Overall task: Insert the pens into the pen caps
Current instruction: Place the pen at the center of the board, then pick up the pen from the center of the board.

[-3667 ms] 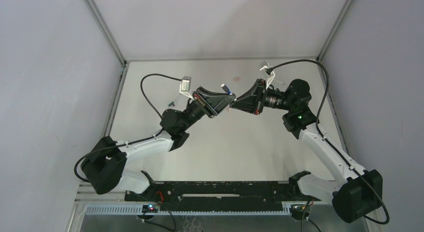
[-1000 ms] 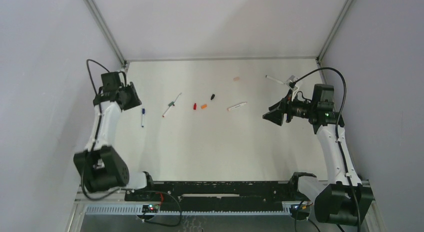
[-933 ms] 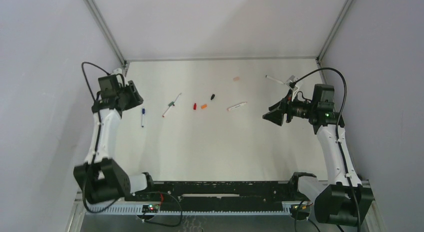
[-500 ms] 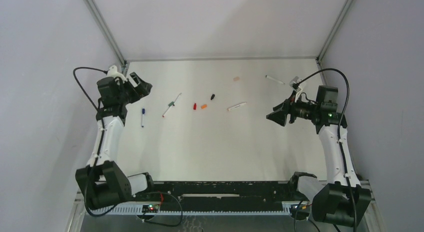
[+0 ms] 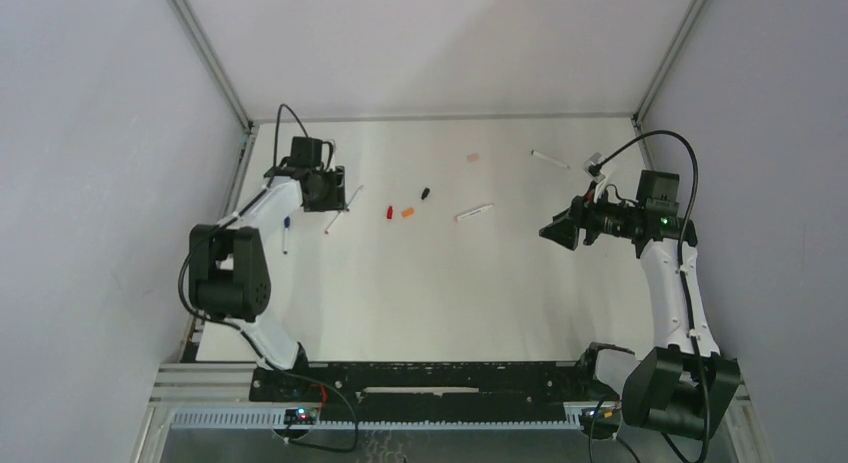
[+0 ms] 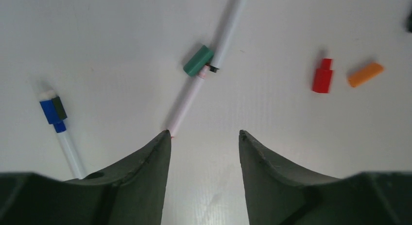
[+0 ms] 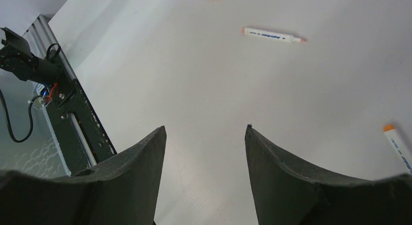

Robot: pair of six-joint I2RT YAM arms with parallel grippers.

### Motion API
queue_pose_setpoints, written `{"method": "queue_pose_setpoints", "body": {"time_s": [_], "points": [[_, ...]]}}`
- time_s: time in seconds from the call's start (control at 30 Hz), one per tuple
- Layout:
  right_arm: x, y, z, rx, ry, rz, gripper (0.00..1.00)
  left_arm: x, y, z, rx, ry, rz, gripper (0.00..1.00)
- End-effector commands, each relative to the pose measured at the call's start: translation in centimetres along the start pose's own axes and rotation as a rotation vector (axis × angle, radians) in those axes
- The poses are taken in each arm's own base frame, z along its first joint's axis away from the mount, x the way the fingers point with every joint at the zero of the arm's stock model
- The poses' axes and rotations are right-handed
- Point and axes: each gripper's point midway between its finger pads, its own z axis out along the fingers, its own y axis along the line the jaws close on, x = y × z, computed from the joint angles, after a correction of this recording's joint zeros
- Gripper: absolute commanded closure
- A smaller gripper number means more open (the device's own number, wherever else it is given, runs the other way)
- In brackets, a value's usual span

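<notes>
My left gripper (image 5: 328, 195) (image 6: 204, 133) is open and empty, low over the table. Its left fingertip (image 6: 163, 140) is at the near end of a white pen (image 6: 187, 101) (image 5: 338, 217). A green cap (image 6: 198, 60) lies at that pen's far end, beside a second white pen (image 6: 228, 28). A blue-capped pen (image 6: 60, 132) (image 5: 285, 235) lies to the left. A red cap (image 6: 322, 77) (image 5: 389, 212), an orange cap (image 6: 365, 74) (image 5: 408, 212) and a black cap (image 5: 425, 194) lie to the right. My right gripper (image 5: 550, 231) (image 7: 204, 128) is open and empty above bare table.
A white pen (image 5: 473, 212) (image 7: 273, 35) lies mid-table. A pinkish cap (image 5: 472, 157) and another pen (image 5: 548, 159) lie at the back right. An orange-tipped pen (image 7: 398, 145) shows at the right wrist view's edge. The black base rail (image 5: 440, 378) runs along the near edge.
My left arm has swung from the far left wall rightward and down over the pen by the green cap. My right gripper has drifted slightly right. The pens and caps have not moved.
</notes>
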Motion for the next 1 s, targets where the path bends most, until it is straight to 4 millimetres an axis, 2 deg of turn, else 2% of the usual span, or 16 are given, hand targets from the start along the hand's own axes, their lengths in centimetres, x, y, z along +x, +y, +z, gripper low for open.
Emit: {"method": "queue_pose_setpoints", "body": {"time_s": [0.0,0.13,0.33,0.43,0.57,0.7,0.8,0.97], "points": [[-1.5,-0.1,-0.2,-0.001,-0.023,-0.020,0.32,-0.3,1.7,0.9,-0.104,0.094,0.094,0.45],[-1.6,0.5,0.0,-0.031,-0.032,0.004,0.34,-0.5,1.5,2.2,-0.111,0.134,0.114,0.49],[-1.7,1.4,0.8,-0.071,-0.047,-0.044,0.36,-0.3,1.2,3.9,-0.093,0.202,0.135,0.61],[-1.8,1.7,0.5,-0.056,-0.057,-0.055,0.35,0.4,1.5,4.5,-0.100,0.237,0.151,0.62],[-1.0,2.4,0.4,-0.069,-0.037,-0.048,0.35,1.5,2.0,5.3,-0.111,0.287,0.177,0.62],[-0.8,2.8,0.5,-0.080,-0.044,-0.033,0.35,1.6,2.0,5.5,-0.106,0.294,0.195,0.64],[-0.8,2.8,0.5,-0.086,-0.052,-0.027,0.35,1.6,2.0,5.6,-0.104,0.303,0.199,0.70],[-1.2,2.9,0.7,-0.095,-0.063,-0.023,0.35,1.7,1.9,5.6,-0.100,0.313,0.189,0.74]]}}
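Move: The red pen, uncapped and lying aslant, has its middle about 8 cm below the left hand, roughly 1 cm ahead and 1 cm to its left. The green cap is some 5 cm ahead and 1 cm right of that hand, and a second white pen about 8 cm ahead and 4 cm right. The capped blue pen lies around 14 cm left and 4 cm back. From the right hand, the red pen is about 53 cm left, 13 cm ahead and 20 cm below. Onto the red pen's body the left hand sinks about 7 cm, first easing a little forward and then back, with a slight shift left. Its fingers tip some 20 degrees steeper towards the table and close to about half their starting gap, ending partly open on either side of the pen; contact can't be made out. The empty right hand drifts about 2 cm left and slightly back. ##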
